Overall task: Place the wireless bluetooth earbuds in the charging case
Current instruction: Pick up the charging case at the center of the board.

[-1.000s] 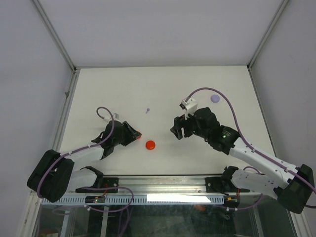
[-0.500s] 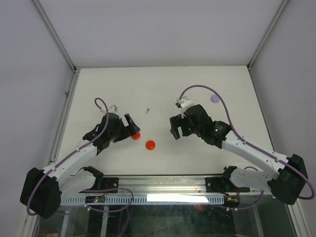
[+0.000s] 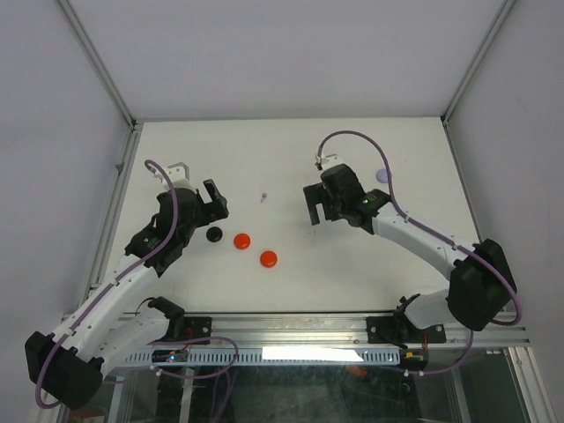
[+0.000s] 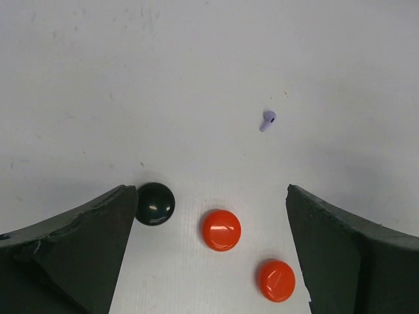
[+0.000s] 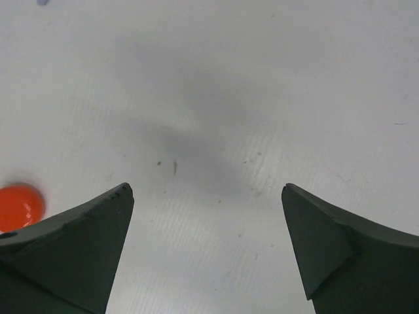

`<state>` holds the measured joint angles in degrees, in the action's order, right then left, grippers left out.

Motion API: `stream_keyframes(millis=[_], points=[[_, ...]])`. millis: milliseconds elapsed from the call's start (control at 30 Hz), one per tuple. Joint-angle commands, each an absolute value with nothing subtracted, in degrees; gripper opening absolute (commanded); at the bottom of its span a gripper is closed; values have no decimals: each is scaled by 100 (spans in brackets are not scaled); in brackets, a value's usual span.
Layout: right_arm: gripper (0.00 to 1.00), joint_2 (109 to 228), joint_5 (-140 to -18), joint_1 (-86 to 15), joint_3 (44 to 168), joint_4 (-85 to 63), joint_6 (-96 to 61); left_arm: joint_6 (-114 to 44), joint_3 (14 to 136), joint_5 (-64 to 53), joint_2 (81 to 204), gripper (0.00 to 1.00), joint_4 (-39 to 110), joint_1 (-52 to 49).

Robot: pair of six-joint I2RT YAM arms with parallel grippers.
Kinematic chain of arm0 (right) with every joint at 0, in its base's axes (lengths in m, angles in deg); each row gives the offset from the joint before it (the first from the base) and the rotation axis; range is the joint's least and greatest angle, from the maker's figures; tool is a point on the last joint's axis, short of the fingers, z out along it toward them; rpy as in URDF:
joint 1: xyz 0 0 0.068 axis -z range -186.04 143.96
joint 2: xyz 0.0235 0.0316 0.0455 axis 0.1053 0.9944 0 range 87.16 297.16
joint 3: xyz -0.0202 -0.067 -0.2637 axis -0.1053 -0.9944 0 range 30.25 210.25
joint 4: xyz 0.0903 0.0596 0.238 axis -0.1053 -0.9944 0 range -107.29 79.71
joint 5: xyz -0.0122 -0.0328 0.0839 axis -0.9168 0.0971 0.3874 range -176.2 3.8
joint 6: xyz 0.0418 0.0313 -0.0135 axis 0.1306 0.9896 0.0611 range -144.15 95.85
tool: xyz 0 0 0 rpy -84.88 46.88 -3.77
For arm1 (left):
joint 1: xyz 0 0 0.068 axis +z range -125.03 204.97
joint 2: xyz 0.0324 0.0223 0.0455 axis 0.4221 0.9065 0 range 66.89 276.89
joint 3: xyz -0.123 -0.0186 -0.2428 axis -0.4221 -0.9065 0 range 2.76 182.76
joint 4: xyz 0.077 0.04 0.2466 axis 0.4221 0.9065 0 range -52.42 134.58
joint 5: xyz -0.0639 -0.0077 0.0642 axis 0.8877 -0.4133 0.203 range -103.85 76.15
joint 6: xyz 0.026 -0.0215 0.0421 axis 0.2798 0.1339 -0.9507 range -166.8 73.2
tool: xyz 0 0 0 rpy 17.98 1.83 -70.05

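Observation:
One pale lavender earbud [image 3: 264, 197] lies on the white table, between the two grippers; it also shows in the left wrist view [image 4: 267, 120]. The red and black earbuds are not in view. My left gripper [image 3: 211, 201] is open and empty, hovering above a black round disc [image 4: 154, 203] and two red round discs [image 4: 221, 229] [image 4: 275, 280]. In the top view the discs lie in a row: black [image 3: 213, 233], red [image 3: 241, 240], red [image 3: 269, 258]. My right gripper [image 3: 311, 210] is open and empty over bare table, right of the earbud.
A lavender round disc [image 3: 382, 175] lies at the far right, partly behind the right arm's cable. One red disc [image 5: 19, 206] sits at the left edge of the right wrist view. Walls enclose the table's [image 3: 220, 150] left, far and right sides.
My left gripper has pulled back and to the far left, off the red disc, uncovering the black disc. My right gripper has moved a little farther from the arm bases.

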<state>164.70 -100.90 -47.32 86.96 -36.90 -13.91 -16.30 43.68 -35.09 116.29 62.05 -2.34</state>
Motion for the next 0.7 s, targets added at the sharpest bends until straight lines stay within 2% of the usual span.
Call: stream_keyframes(millis=[0, 100, 300, 500, 667], points=[[100, 16980, -10295, -3984, 9432, -3669, -1303, -2284, 4608, -4331, 11467, 99, 5974, -208], [99, 17368, -10153, -3273, 9517, -3335, -1369, -2157, 4552, -4761, 11559, 99, 5989, -201], [99, 18214, -9619, -2080, 10046, -2756, -1521, -2374, 4511, -4288, 11746, 99, 6111, -126], [99, 19005, -8878, -1042, 10784, -2584, -2063, -2819, 4131, -4279, 11274, 99, 5741, 18], [99, 19570, -8259, -539, 11331, -2848, -2516, -3144, 3862, -3826, 10967, 99, 5399, 292]])
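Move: The purple charging case lies some 19 cm ahead of the empty right hand and 20 cm to its right, about 12 cm below. The purple earbud on the case's near side is roughly 2 cm back and 22 cm right of this hand; the other purple earbud is some 12 cm ahead and 19 cm left. From the left hand the case is about 18 cm ahead, 53 cm right and 16 cm below. Rightward and forward in one quick sweep, the right hand covers roughly 27 cm to the purple charging case, sinking about 4 cm and turning some 25 degrees clockwise. Its fingers stay wide open and still clear of the case, which ends up between them in the hand's own view. The left hand, also open and empty, drifts 4 to 5 cm left, away from the case, its left side rolling up slightly. ##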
